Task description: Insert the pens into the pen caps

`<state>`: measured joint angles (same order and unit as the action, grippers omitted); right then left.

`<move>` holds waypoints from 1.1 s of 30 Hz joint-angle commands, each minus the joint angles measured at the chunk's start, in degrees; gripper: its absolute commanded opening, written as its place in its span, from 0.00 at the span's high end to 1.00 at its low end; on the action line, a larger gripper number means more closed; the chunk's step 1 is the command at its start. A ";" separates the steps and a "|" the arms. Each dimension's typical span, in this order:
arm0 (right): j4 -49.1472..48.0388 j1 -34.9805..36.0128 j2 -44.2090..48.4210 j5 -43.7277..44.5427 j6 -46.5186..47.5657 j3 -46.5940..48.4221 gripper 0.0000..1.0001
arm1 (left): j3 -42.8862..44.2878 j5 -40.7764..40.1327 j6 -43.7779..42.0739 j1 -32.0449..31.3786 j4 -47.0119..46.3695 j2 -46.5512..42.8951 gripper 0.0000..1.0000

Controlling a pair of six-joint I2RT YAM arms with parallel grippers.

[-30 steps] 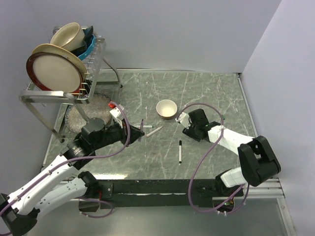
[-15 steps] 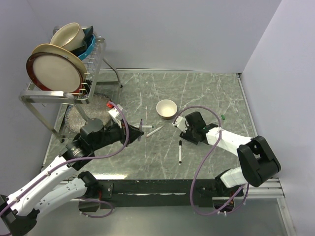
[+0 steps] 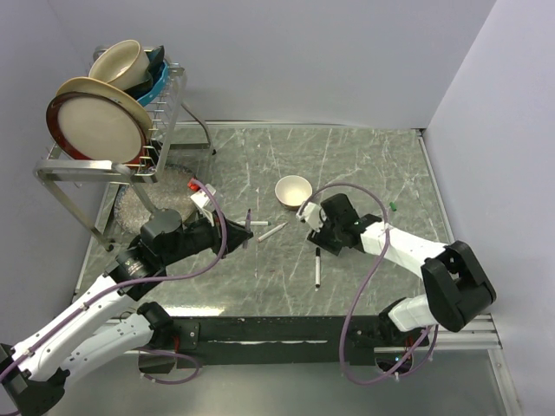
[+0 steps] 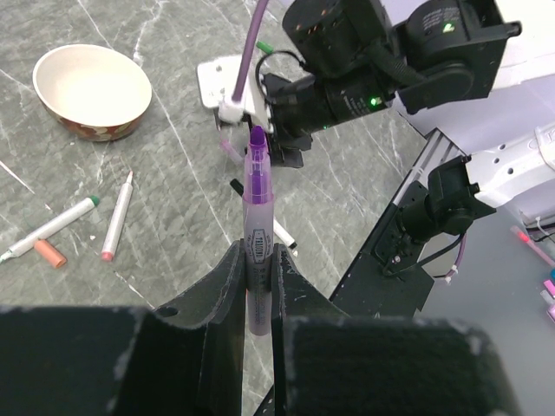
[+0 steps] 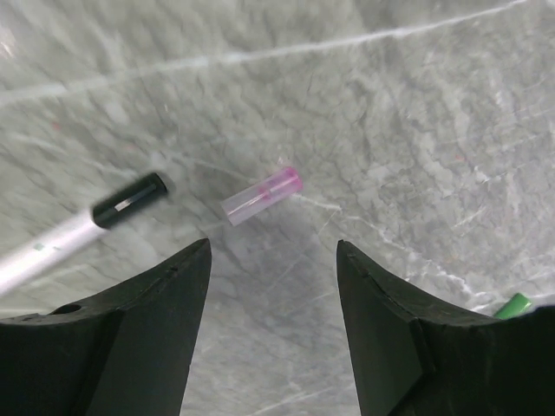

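Note:
My left gripper [image 4: 257,256] [image 3: 246,232] is shut on a purple pen [image 4: 257,204] that stands upright, its uncapped tip pointing up. On the table lie a green-ended pen [image 4: 54,226], a red-tipped pen [image 4: 116,217] [image 3: 271,231] and a small red cap [image 4: 49,253]. A pen with a black end [image 3: 317,267] [image 5: 82,227] lies nearer the front. My right gripper [image 5: 271,251] [image 3: 317,232] hangs open just above the table. A clear cap with a pink end [image 5: 260,195] lies just beyond its fingertips. A green cap [image 3: 393,206] [image 5: 513,305] sits far to the right.
A small cream bowl [image 3: 293,191] [image 4: 91,91] stands behind the pens. A dish rack [image 3: 113,130] with plates and bowls fills the back left corner. Walls close the table at the back and right.
My right gripper has moved left, away from the green cap and toward the black-ended pen. The left gripper and its purple pen have stayed put.

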<state>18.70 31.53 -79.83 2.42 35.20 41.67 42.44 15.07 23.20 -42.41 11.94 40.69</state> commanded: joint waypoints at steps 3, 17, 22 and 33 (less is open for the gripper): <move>2.83 -0.67 -1.19 2.41 -18.30 8.15 0.32 | 0.02 -0.74 -0.79 -0.04 -0.96 -1.31 0.99; 17.78 -3.14 -14.30 6.99 -54.61 23.20 0.48 | -0.16 -0.83 -0.70 -0.04 -1.13 -2.80 0.99; 17.16 -3.05 -15.17 3.56 -60.77 20.74 0.52 | -0.16 -0.66 -0.79 -0.04 -1.22 -2.89 0.99; 16.20 -3.31 -18.69 7.08 -61.04 18.71 0.54 | -0.25 -0.83 -0.70 -0.04 -1.14 -3.16 0.99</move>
<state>35.57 28.82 -97.51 6.74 -25.32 60.40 42.37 15.05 23.20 -42.41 11.94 38.35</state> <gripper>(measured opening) 0.465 0.163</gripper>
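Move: The purple pen cap lies on the table about 3 cm ahead of my open right hand, 2 cm to its left and 4 cm below. On the table too, counted from this hand, the black-capped pen is some 8 cm back and 4 cm left, the red pen 4 cm ahead and 19 cm left, and the bowl 18 cm ahead and 12 cm left. From my left hand that cap is roughly 13 cm ahead, 25 cm right and 26 cm below. I turn my right wrist about 60 degrees clockwise so its fingers straddle the line of the purple pen cap. Meanwhile the hand lifts up and forward, also left, some 4 cm, then comes back and down about 5 cm to just above the cap, fingers steeper and partly closed but still open. My left hand keeps its grip on the purple pen, rising a centimetre. ##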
